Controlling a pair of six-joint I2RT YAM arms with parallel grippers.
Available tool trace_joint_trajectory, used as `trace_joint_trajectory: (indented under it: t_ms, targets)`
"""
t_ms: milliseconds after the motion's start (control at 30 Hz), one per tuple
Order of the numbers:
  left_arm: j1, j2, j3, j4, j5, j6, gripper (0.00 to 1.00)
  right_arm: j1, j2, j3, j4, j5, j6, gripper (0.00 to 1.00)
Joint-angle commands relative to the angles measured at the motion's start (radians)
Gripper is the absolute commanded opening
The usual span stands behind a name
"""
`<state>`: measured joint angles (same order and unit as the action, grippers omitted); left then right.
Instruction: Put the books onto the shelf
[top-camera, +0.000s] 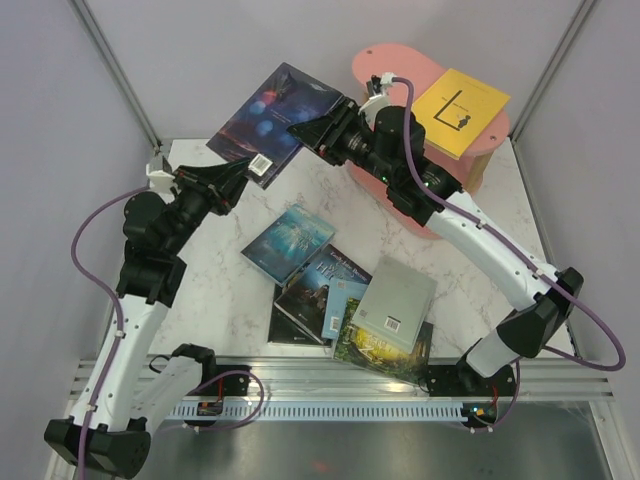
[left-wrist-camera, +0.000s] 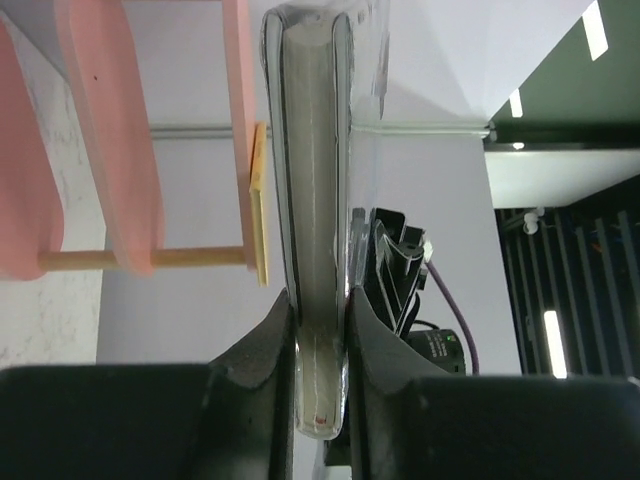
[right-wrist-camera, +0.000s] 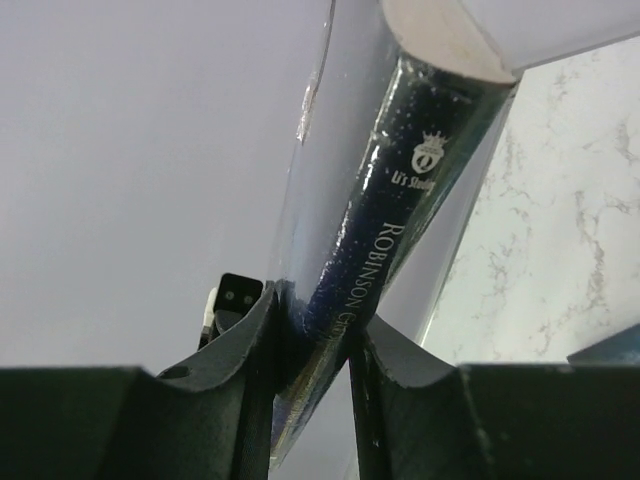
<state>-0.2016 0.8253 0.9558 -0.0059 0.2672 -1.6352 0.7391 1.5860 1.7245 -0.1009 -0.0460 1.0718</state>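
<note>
A dark purple-blue book (top-camera: 275, 112) hangs in the air to the left of the pink shelf (top-camera: 392, 62), held from both sides. My left gripper (top-camera: 243, 172) is shut on its lower corner; the left wrist view shows the page edge (left-wrist-camera: 312, 150) pinched between the fingers of that gripper (left-wrist-camera: 320, 310). My right gripper (top-camera: 307, 130) is shut on its spine (right-wrist-camera: 390, 230), which slants between the fingers of that gripper (right-wrist-camera: 315, 320). A yellow book (top-camera: 460, 110) lies on the shelf's top board. Several more books lie on the table: teal (top-camera: 288, 240), black (top-camera: 318, 285), grey (top-camera: 394, 300), green landscape (top-camera: 385, 352).
The shelf's pink boards (left-wrist-camera: 130, 150) and wooden posts stand just left of the held book in the left wrist view, with the yellow book's edge (left-wrist-camera: 259, 200) showing. The marble table (top-camera: 210, 290) has walls on three sides. The right arm crosses in front of the shelf.
</note>
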Motion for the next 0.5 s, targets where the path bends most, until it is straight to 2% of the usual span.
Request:
trace_joint_trajectory:
  t_ms: [0,67,100,133,300,333,467]
  targets:
    - [0.013,0.023,0.086,-0.055,0.179,0.163,0.18,-0.087,-0.090,0.081,0.035,0.032,-0.108,0.00]
    - [0.024,0.050,0.139,-0.055,0.179,0.163,0.18,-0.150,-0.124,0.086,0.000,0.028,-0.111,0.00]
    - [0.030,0.064,0.159,-0.163,0.220,0.351,0.35,-0.171,-0.145,0.087,-0.011,0.020,-0.115,0.00]
    - [0.033,0.087,0.179,-0.193,0.228,0.380,0.42,-0.196,-0.155,0.093,-0.022,0.018,-0.116,0.00]
    - [0.045,0.126,0.281,-0.244,0.244,0.505,0.62,-0.345,-0.182,0.158,-0.117,-0.006,-0.133,0.00]
    - [0.045,0.129,0.288,-0.246,0.242,0.517,0.69,-0.387,-0.182,0.167,-0.129,-0.023,-0.138,0.00]
    - [0.050,0.144,0.336,-0.270,0.241,0.584,0.77,-0.493,-0.195,0.179,-0.168,-0.063,-0.124,0.00]
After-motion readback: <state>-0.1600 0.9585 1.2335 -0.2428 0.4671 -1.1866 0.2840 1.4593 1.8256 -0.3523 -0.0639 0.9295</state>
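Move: The dark-blue book hangs between both grippers: its middle is about 4 cm left and 1 cm ahead of the right hand, and some 6 cm ahead and 5 cm right of the left hand, 1 cm above it. From the right hand the shelf's top board is centred roughly 15 cm ahead, 22 cm right and 10 cm below, with the yellow book on it 12 cm ahead, 26 cm right and 9 cm below. From the left hand that board is 21 cm ahead, 31 cm right, 7 cm lower. The dark-blue book goes over to the right hand alone: the left fingers follow it about 2 cm to the right, then open wide and let go, and that hand rolls some 25 degrees, left side up, and rises slightly. Still pinching its edge, the right hand sweeps it about 20 cm right, with 7 cm forward and a slight rise, towards the shelf top, turning clockwise by 25 degrees. ##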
